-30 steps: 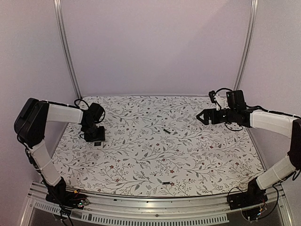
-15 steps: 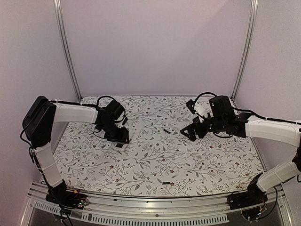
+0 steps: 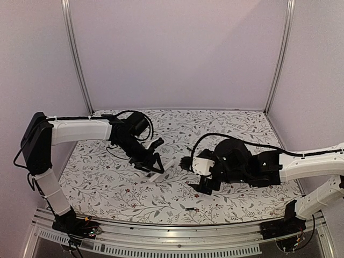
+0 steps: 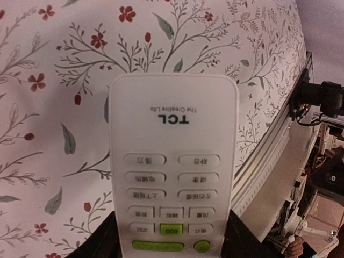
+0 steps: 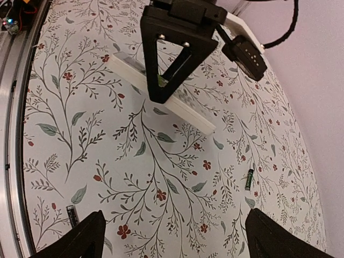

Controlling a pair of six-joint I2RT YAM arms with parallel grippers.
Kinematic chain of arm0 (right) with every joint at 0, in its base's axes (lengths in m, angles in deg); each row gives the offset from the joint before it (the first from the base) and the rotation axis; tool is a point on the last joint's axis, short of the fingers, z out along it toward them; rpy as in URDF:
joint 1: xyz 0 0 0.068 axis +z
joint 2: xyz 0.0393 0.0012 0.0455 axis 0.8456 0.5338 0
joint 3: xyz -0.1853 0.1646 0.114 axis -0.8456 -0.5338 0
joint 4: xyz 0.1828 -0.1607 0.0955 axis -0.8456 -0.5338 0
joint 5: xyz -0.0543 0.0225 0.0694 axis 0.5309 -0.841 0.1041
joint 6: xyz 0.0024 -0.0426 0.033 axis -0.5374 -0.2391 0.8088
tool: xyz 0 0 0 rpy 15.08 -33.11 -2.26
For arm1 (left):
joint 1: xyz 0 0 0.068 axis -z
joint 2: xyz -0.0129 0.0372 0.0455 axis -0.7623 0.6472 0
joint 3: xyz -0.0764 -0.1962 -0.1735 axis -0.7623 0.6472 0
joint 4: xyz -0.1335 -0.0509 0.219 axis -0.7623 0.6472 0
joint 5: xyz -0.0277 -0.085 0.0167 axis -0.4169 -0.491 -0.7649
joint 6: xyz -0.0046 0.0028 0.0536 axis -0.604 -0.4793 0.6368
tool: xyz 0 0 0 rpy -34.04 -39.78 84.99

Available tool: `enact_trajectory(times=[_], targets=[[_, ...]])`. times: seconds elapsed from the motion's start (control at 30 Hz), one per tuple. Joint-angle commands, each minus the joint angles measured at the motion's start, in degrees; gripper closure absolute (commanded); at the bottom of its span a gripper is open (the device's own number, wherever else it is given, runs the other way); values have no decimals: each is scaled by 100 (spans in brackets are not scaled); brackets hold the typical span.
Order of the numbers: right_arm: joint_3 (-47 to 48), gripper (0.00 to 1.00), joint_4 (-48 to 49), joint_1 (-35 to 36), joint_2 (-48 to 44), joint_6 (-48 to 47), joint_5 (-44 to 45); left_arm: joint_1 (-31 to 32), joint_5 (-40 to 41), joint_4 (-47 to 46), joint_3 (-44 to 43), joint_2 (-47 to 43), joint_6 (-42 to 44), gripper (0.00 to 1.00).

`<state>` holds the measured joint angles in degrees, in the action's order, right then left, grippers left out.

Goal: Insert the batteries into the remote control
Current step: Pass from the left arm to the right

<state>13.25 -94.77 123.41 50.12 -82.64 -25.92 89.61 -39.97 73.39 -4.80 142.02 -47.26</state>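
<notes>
My left gripper [image 3: 153, 161] is shut on the white remote control [image 3: 162, 172], low over the middle of the table. In the left wrist view the remote [image 4: 172, 156] lies face up between my fingers [image 4: 99, 244], TCL logo and green buttons showing. My right gripper [image 3: 206, 186] is open and empty just right of it, above the cloth. In the right wrist view I see the left gripper [image 5: 169, 80] holding the tilted remote [image 5: 188, 112]. One battery [image 5: 248, 179] lies beyond my right fingertip [image 5: 274, 234]. The other battery [image 5: 71, 215] lies near the rail and shows in the top view [image 3: 190, 207].
A floral cloth [image 3: 242, 134] covers the table. A metal rail [image 3: 177, 234] runs along the near edge and shows in the wrist views [image 5: 16, 107] [image 4: 274, 161]. Pale walls and two posts [image 3: 78, 59] close the back and sides.
My left gripper has moved right from the table's left side to the middle with the remote. My right gripper has swung from the back right down to the middle front.
</notes>
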Motion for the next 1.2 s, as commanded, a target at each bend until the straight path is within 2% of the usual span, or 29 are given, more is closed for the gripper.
enact_trajectory(times=[0.0, 0.1, 0.37, 0.73, 0.97, 1.17], targets=[[458, 10, -346, 540, 303, -939, 662, 381, -878, 589, -271, -207, 213, 89], [654, 11, -514, 806, 496, -1210, 813, 646, -1065, 802, -408, -189, 345, 89], [999, 36, -1018, 963, 673, -1407, 413, 991, -1692, 990, -624, -22, 477, 93], [1462, 47, -1425, 1000, 1185, -1606, 489, 1301, -1776, 1065, -860, 254, 480, 96], [1655, 70, -1618, 1034, 1403, -1725, 427, 1385, -1892, 1087, -942, 362, 480, 97], [1693, 86, -1772, 1045, 1508, -1748, 588, 1386, -1963, 1155, -1044, 403, 530, 98]])
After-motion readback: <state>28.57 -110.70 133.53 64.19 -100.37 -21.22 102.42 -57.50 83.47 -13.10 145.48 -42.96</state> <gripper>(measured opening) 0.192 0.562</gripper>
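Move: About 15 cm to the right hand's left, 5 cm farther out and 7 cm lower, the remote control's middle hangs in the left gripper, TCL end pointing out and right. The near battery lies about 9 cm back, 2 cm left and 16 cm below the right hand; the far battery 20 cm ahead, level sideways and as low. For the left hand, the right gripper waits about 16 cm right, 5 cm back and 7 cm higher. Carrying the remote control in a kept grip, the left hand swings back about 11 cm, also right and somewhat up towards the right gripper, turning it some 20 degrees clockwise. The right hand eases back and left about 5 cm, then down, rolling its left side down and closing from nearly wide open to narrow around the TCL half, one finger across the buttons. ##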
